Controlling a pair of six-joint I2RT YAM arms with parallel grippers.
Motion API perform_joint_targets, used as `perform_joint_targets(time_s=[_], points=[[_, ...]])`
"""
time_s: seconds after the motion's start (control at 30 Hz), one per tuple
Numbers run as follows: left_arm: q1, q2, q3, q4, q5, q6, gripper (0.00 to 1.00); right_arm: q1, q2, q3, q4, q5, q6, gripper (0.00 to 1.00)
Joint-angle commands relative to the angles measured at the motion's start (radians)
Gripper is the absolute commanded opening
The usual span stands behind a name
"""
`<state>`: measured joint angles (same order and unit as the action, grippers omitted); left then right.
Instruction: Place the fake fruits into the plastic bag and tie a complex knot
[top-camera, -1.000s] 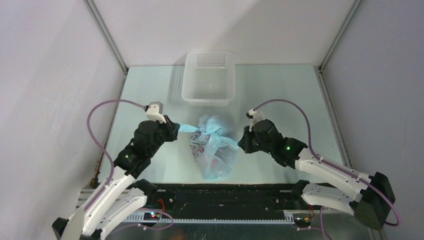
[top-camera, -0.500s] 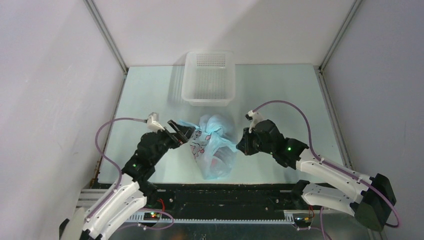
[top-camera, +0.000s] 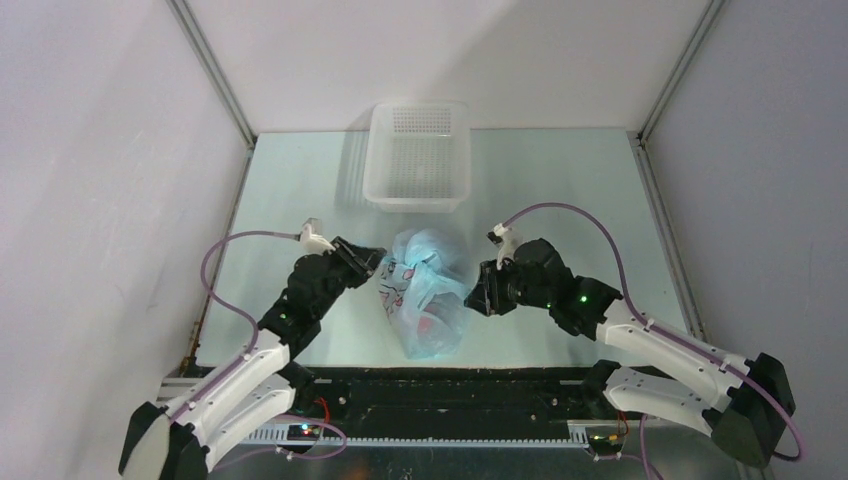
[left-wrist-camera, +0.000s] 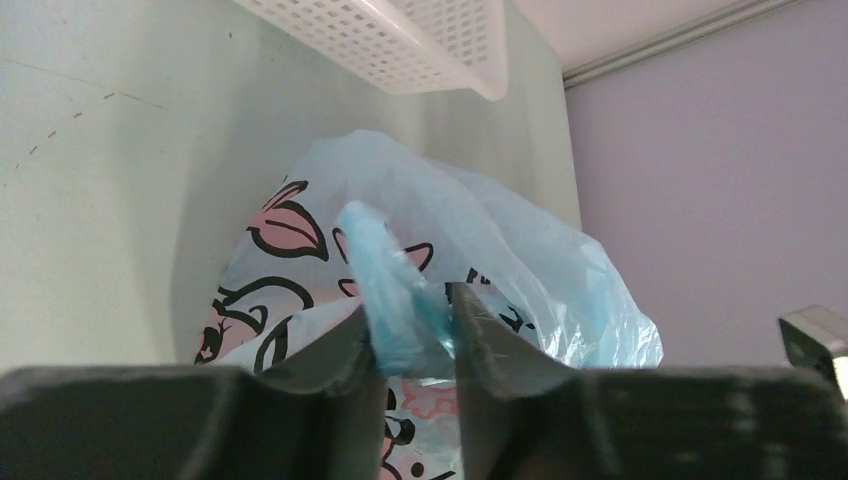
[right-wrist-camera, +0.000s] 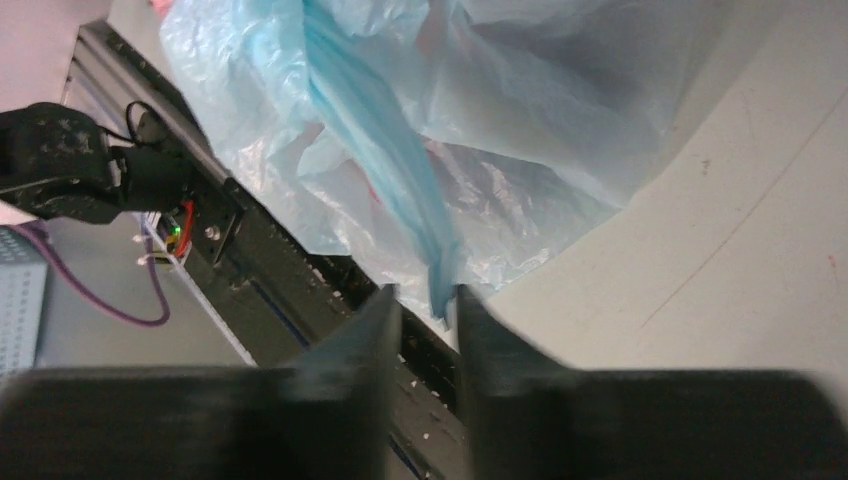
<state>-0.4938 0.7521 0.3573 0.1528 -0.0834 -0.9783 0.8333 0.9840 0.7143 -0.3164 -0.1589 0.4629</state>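
The plastic bag (top-camera: 425, 300) lies in the middle of the table, light blue with pink and black cartoon prints (left-wrist-camera: 285, 225). Its top is bunched into a knot (top-camera: 428, 262) with a tail out to each side. The fake fruits are inside; only a reddish blur (top-camera: 430, 323) shows through the plastic. My left gripper (top-camera: 376, 264) (left-wrist-camera: 410, 305) is at the bag's left side, closing on the left blue tail (left-wrist-camera: 385, 270). At the bag's right side, my right gripper (top-camera: 479, 298) (right-wrist-camera: 426, 292) stands open, and the end of the right tail (right-wrist-camera: 400, 190) hangs loose between its fingertips.
A white perforated basket (top-camera: 417, 155) (left-wrist-camera: 400, 45) stands behind the bag at the far middle of the table. The black rail (top-camera: 450, 395) (right-wrist-camera: 260, 250) at the near edge runs just in front of the bag. Walls enclose the table on three sides.
The left gripper let go of the left tail, opened wide, moved in toward the bag and is closing on the tail again. The right gripper's jaws parted and released the right tail.
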Motion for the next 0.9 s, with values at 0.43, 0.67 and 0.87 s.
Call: perform_joint_targets(time_s=[0.43,0.67,0.87], points=[[0.006,0.030,0.108,-0.011,0.025,0.127,0.00,-0.127,0.156,0.301,-0.081,-0.314,-0.366,0.83],[0.006,0.049,0.128,-0.019,0.050,0.142,0.00,-0.131,0.295,0.351,-0.091,-0.343,-0.501,0.83],[0.006,0.056,0.149,-0.033,0.051,0.165,0.00,-0.127,0.384,0.351,-0.095,-0.390,-0.522,0.79]])
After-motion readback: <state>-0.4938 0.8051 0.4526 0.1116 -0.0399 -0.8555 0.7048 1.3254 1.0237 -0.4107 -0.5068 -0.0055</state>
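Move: The plastic bag's left ear already stands between the left hand's half-open fingers, about 1 cm ahead and 1 cm right. The right hand has the tip of the right ear at its loosening fingers; that ear's middle lies some 3 cm ahead and 3 cm left. From the right hand, the knot is about 6 cm ahead, 7 cm left, and the bag's filled body 2 cm ahead, 7 cm left, about 6 cm lower. Left fingers pinch their ear; the right hand opens, arcing up then down about 5 cm forward-left towards the knot. ##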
